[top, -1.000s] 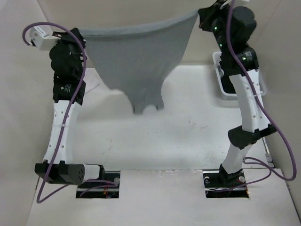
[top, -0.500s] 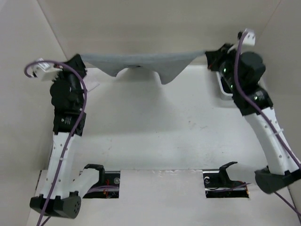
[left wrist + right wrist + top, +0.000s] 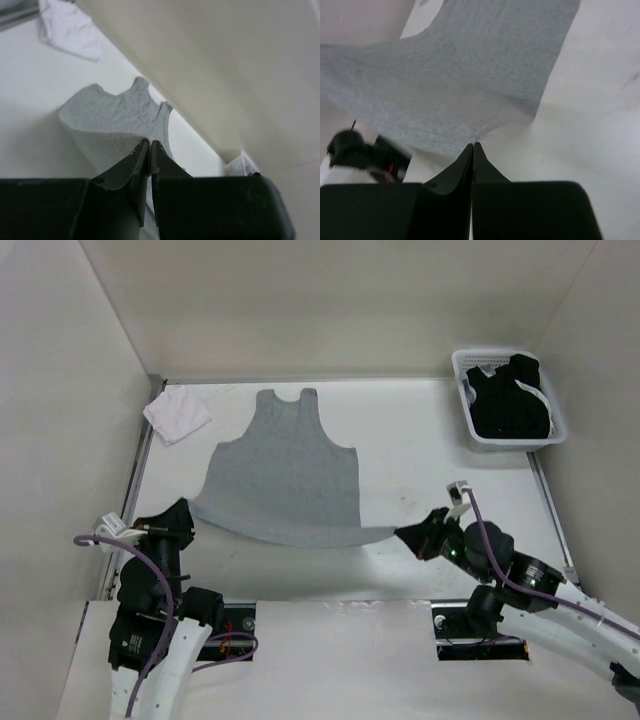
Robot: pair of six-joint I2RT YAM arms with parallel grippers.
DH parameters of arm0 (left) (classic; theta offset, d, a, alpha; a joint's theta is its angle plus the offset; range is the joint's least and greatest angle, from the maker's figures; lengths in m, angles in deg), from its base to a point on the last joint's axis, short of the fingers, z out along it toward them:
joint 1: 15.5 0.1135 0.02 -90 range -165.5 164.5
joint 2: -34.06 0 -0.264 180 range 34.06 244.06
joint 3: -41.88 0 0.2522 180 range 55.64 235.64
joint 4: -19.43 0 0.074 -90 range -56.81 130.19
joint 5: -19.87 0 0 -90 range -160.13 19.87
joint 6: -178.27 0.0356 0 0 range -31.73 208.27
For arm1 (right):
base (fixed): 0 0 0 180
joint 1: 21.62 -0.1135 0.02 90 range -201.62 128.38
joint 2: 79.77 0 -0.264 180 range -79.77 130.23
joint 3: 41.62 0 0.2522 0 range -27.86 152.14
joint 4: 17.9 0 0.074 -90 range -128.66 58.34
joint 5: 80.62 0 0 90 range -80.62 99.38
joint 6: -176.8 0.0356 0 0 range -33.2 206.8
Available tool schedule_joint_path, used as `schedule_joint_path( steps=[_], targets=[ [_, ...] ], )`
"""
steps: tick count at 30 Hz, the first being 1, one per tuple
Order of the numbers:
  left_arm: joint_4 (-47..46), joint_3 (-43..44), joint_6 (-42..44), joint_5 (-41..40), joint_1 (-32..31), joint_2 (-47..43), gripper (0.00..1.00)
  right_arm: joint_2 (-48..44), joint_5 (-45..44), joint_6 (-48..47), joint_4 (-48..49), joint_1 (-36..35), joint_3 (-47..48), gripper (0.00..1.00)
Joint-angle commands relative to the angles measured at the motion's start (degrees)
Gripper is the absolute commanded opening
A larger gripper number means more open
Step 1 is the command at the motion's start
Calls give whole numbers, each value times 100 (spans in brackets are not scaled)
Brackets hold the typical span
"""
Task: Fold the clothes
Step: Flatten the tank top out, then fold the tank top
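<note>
The clothes, a light grey tank top [image 3: 285, 475], lie partly on the table with the straps at the far side and the wide hem held up toward me. My left gripper [image 3: 185, 510] is raised at the hem's left corner, shut on the fabric. In the left wrist view the fingertips [image 3: 150, 142] pinch the grey cloth [image 3: 115, 115]. My right gripper [image 3: 403, 533] is shut on the hem's right corner, which is pulled out to a point. The right wrist view shows its tips [image 3: 473, 145] closed on that corner of the top [image 3: 470, 75].
A small white cloth [image 3: 177, 413] lies crumpled at the far left corner, also in the left wrist view [image 3: 67, 25]. A white basket [image 3: 463, 368] at the far right holds a black garment [image 3: 510, 400]. Walls close in the table on three sides.
Both arms swung from high at the back down toward the near edge, still gripping the hem. The tank top went from hanging stretched in the air to lying partly on the table, with the hem still held up.
</note>
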Motion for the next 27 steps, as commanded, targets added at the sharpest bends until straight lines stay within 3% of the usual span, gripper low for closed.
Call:
schedule_joint_path(
  steps=[1, 5, 8, 10, 13, 16, 18, 22, 27],
  targets=[
    [1787, -45, -611, 23, -78, -303, 3, -550, -648, 1227, -928, -939, -324, 0],
    [2166, -2, -1052, -72, -185, -226, 3, -483, -1430, 1905, -1432, -2205, -133, 0],
    [1913, -19, -1061, -231, -97, -59, 3, 210, -1757, 1662, -1073, -2560, 227, 2],
    [1422, -19, -1044, -432, -18, 256, 3, 904, -1609, 1022, -512, -2053, 587, 1],
    [98, -19, -921, -644, 35, 1168, 3, 2011, -557, -191, 770, -614, 1123, 1],
    [-1318, 16, -798, -810, 175, 2424, 2, 3267, 586, -685, 1913, 994, 1782, 1],
    [-2171, 112, -771, -803, 403, 3365, 2, 4163, 1106, -774, 2354, 1682, 2414, 1],
    [-3499, 551, -684, -759, 991, 5202, 2, 5861, 1652, -844, 2550, 2492, 3847, 1],
    [-4433, 1596, -648, -154, 1572, 7391, 4, 7969, 1996, -774, 2261, 3187, 5981, 0]
  ],
)
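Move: Each shut gripper already holds a hem corner of the tank top, whose straps lie at the far side of the table. From the left hand the left strap is about 44 cm ahead, 14 cm right and 28 cm below; the white cloth is some 42 cm ahead and 9 cm left, equally low. From the right hand the right strap is roughly 46 cm ahead, 25 cm left and 21 cm below, the basket about 41 cm ahead and 29 cm right. Both grippers keep their pinch on the hem corners, first easing down and a little back, then sweeping them forward towards the straps. The right swings out nearly 40 cm while rising and turning clockwise; the left goes roughly 23 cm, sinking further, tipping down and turning counter-clockwise. ##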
